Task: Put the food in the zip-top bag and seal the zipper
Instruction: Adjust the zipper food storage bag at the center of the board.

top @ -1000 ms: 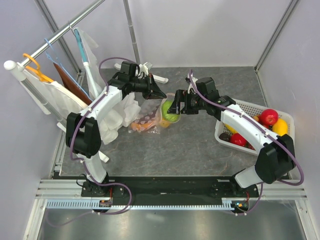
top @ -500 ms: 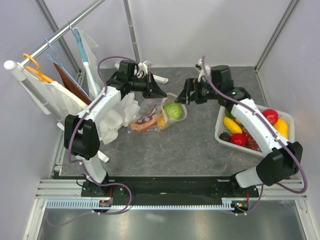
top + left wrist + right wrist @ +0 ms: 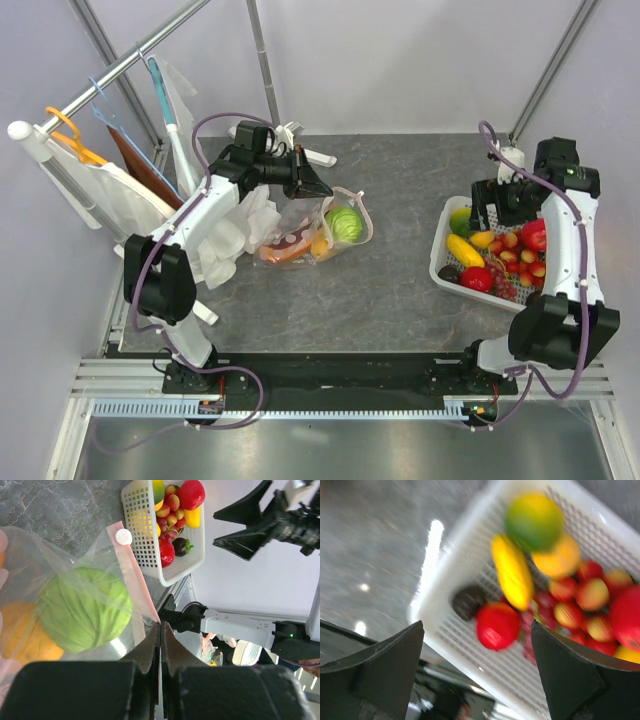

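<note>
The zip-top bag [image 3: 318, 228] lies left of centre, its mouth lifted. Inside are the green cabbage [image 3: 345, 223], a yellow piece and orange pieces [image 3: 288, 247]. My left gripper [image 3: 320, 188] is shut on the bag's top edge by the pink zipper [image 3: 135, 577]. The white slider tab [image 3: 123, 536] sits at the strip's far end, and the cabbage [image 3: 82, 610] shows through the plastic. My right gripper [image 3: 484, 210] hangs open and empty above the white basket [image 3: 437, 260]. More food lies below it: a red apple [image 3: 497, 625], yellow corn [image 3: 512, 572] and a green-yellow lemon [image 3: 535, 520].
A rail with hangers and white cloth [image 3: 90, 185] runs along the left side. A crumpled white cloth [image 3: 240, 225] lies next to the bag, and a white stand foot [image 3: 300, 150] sits behind it. The basket [image 3: 445, 590] stands at the table's right edge.
My right gripper let the cabbage go in the bag, then swung right, open, to above the basket. My left gripper kept its hold on the bag's edge.
</note>
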Controlling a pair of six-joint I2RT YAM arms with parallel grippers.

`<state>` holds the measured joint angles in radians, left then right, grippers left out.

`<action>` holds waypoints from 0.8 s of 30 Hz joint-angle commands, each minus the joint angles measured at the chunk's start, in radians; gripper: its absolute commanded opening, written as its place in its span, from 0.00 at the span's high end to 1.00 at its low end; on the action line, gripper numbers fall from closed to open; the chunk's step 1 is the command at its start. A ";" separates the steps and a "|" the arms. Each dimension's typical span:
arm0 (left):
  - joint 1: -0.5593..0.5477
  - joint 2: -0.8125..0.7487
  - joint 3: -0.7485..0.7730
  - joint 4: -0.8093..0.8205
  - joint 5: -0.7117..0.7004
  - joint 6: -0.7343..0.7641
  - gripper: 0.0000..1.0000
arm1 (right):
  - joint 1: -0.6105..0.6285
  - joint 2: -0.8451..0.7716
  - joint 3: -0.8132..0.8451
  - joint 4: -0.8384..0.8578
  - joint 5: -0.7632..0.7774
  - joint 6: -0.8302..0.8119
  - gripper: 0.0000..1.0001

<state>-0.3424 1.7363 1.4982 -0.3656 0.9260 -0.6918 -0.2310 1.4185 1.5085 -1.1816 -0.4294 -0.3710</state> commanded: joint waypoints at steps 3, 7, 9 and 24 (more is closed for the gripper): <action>0.002 -0.055 -0.012 0.024 0.031 0.002 0.98 | -0.093 0.040 -0.122 -0.266 0.161 -0.321 0.04; 0.002 -0.050 -0.016 0.022 0.030 0.006 0.98 | -0.094 0.023 -0.204 -0.196 0.204 -0.295 0.02; 0.002 -0.047 -0.016 0.025 0.031 0.008 0.98 | -0.094 0.031 -0.238 -0.156 0.228 -0.258 0.02; 0.002 -0.030 -0.007 0.025 0.039 0.008 0.98 | -0.082 0.102 -0.384 0.053 0.238 -0.186 0.02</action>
<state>-0.3424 1.7359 1.4815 -0.3653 0.9257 -0.6914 -0.3195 1.5169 1.1316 -1.1828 -0.1841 -0.5720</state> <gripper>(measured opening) 0.025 0.982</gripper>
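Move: The round red fruit in the fruit basket lies about 7 cm back, 4 cm right and 18 cm below the open right hand. From that fruit, the dark fruit is some 7 cm left and 2 cm farther out, the grapes about 6 cm right and level with it, and the yellow fruit 7 cm farther out and 3 cm left. From the left hand, the red fruit is some 12 cm back, 39 cm right and 21 cm below. The right hand swings down, back and a little right into the fruit basket towards the round red fruit, sinking some 14 cm in all and drawing back about 9 cm, with the last few centimetres almost straight down. Meanwhile the wrist tips its fingers down by nearly 30 degrees until they point almost straight down, wide open on either side above the red fruit, while the closed left fingers stay put and keep pinching the zip-top bag's edge. ##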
